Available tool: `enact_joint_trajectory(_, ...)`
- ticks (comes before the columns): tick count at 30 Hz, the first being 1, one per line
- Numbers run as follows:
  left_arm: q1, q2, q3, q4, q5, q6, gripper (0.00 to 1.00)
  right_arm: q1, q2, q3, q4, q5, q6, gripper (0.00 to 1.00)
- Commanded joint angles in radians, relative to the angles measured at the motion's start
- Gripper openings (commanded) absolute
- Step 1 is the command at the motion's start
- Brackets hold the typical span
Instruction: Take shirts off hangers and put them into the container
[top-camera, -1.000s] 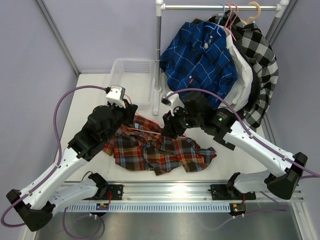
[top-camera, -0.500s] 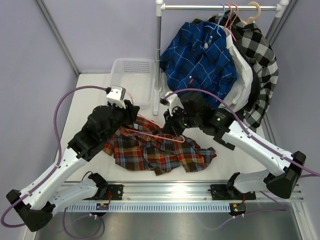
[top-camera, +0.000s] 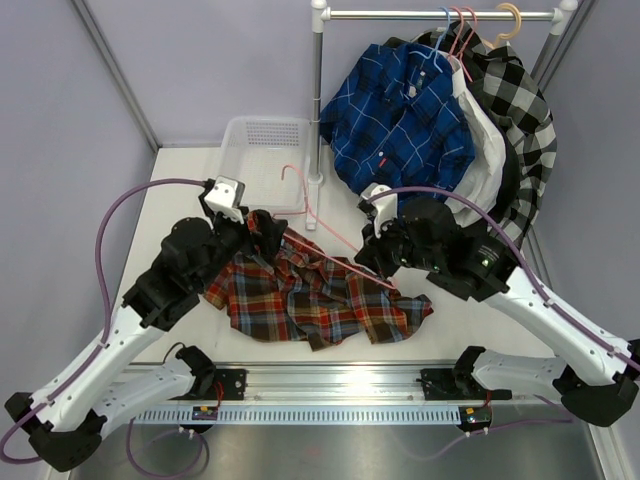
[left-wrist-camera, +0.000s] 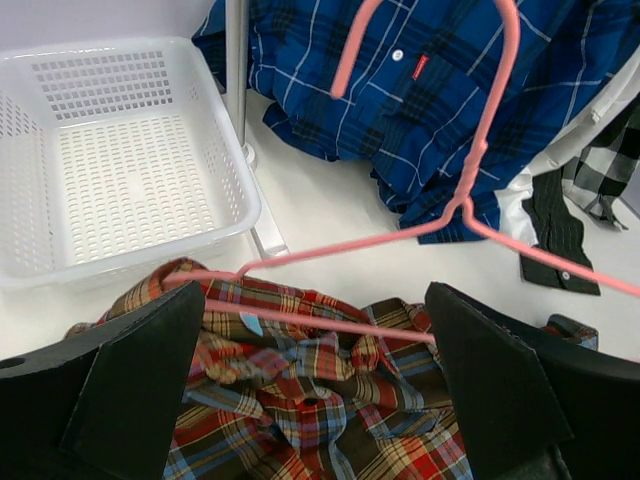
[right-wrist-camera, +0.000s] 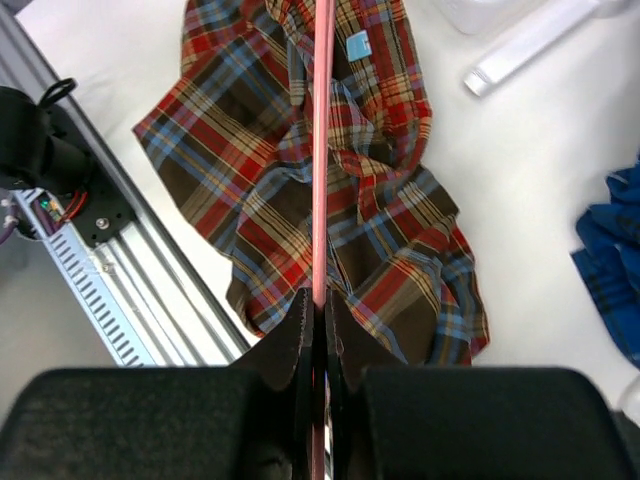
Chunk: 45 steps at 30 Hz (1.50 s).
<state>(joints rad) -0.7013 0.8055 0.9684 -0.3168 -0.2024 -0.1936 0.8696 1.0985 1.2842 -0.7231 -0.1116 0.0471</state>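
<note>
The red-orange plaid shirt (top-camera: 310, 300) (left-wrist-camera: 320, 400) (right-wrist-camera: 280, 130) lies crumpled on the table between the arms. My right gripper (top-camera: 380, 260) (right-wrist-camera: 321, 300) is shut on a pink hanger (top-camera: 325, 228) (left-wrist-camera: 480, 150) (right-wrist-camera: 321, 150). The hanger is held tilted above the shirt, with its hook over the near edge of the white container (top-camera: 232, 160) (left-wrist-camera: 130, 180). My left gripper (top-camera: 262, 232) (left-wrist-camera: 315, 300) is open just above the shirt's collar, holding nothing. The royal blue shirt (top-camera: 400, 120) (left-wrist-camera: 420, 100) hangs on the rack.
The rack's upright pole (top-camera: 317, 100) (left-wrist-camera: 236, 70) stands right of the basket. A white shirt (top-camera: 485, 150) and a black-and-white checked shirt (top-camera: 520, 110) hang behind the blue one, on hangers (top-camera: 455, 30) over the rail. A metal rail runs along the table's near edge.
My left gripper opened and let go of the pink hanger. My right gripper shut on the pink hanger and drew it up and to the right, away from my left gripper.
</note>
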Motion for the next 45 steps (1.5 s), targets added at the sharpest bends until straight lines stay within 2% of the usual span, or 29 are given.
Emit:
enact_joint_trajectory(1, 0.002, -0.037, 0.032, -0.013, 0.04, 0.037, 0.99, 0.005, -0.045, -0.003, -0.064, 0.137, 0.019, 0.0)
enact_joint_trajectory(4, 0.002, -0.075, -0.002, -0.034, 0.002, 0.043, 0.99, 0.005, -0.074, 0.021, -0.139, 0.185, 0.031, 0.0)
enact_joint_trajectory(9, 0.008, -0.107, -0.036, -0.071, -0.167, 0.049, 0.99, 0.003, -0.164, 0.069, -0.209, 0.223, 0.072, 0.0)
enact_joint_trajectory(12, 0.016, -0.117, -0.051, -0.071, -0.222, 0.042, 0.99, 0.005, -0.193, 0.118, -0.231, 0.317, 0.103, 0.0)
enact_joint_trajectory(15, 0.031, -0.109, -0.051, -0.073, -0.244, 0.034, 0.99, 0.005, -0.161, 0.194, -0.236, 0.481, 0.146, 0.0)
enact_joint_trajectory(17, 0.046, -0.106, -0.057, -0.073, -0.244, 0.023, 0.99, 0.003, -0.102, 0.309, -0.248, 0.591, 0.155, 0.0)
enact_joint_trajectory(20, 0.046, -0.103, -0.06, -0.074, -0.244, 0.022, 0.99, -0.012, -0.036, 0.389, -0.239, 0.642, 0.14, 0.0)
enact_joint_trajectory(23, 0.048, -0.103, -0.065, -0.074, -0.253, 0.02, 0.99, -0.101, 0.055, 0.463, -0.188, 0.613, 0.111, 0.0)
enact_joint_trajectory(25, 0.049, -0.103, -0.068, -0.073, -0.259, 0.022, 0.99, -0.192, 0.09, 0.495, -0.118, 0.52, 0.096, 0.0)
enact_joint_trajectory(27, 0.051, -0.101, -0.068, -0.076, -0.262, 0.022, 0.99, -0.23, 0.151, 0.523, -0.078, 0.491, 0.077, 0.0)
enact_joint_trajectory(34, 0.059, -0.078, -0.077, -0.076, -0.25, 0.034, 0.99, -0.268, 0.357, 0.755, 0.02, 0.431, 0.022, 0.0)
enact_joint_trajectory(42, 0.062, -0.081, -0.076, -0.079, -0.242, 0.034, 0.99, -0.307, 0.622, 1.035, -0.008, 0.402, 0.002, 0.0)
enact_joint_trajectory(45, 0.062, -0.078, -0.076, -0.08, -0.241, 0.034, 0.99, -0.31, 0.685, 1.081, -0.022, 0.389, -0.001, 0.0)
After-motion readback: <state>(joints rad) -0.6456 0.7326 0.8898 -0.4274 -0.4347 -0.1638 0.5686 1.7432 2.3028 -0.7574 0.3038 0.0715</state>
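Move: The bare left stretch of the rack's rod lies roughly 42 cm straight ahead of the right hand and 36 cm above it. The blue shirt hangs about 35 cm ahead, 7 cm right and 12 cm higher; the container is 44 cm ahead, 35 cm left and 24 cm below. For the left hand, the red plaid shirt's middle is about 5 cm ahead, 16 cm right and 30 cm down, the container 38 cm ahead, 3 cm left and 27 cm down. Still pinching the bare pink hanger in shut fingers, the right hand first draws some 10 cm right, away from the left hand, then climbs and reaches forward towards the rod, about 23 cm out and 18 cm up overall, turning some 40 degrees clockwise and tipping up. The left hand, open and empty, swings about 7 cm left and sinks 4 cm, turning slightly counter-clockwise. ##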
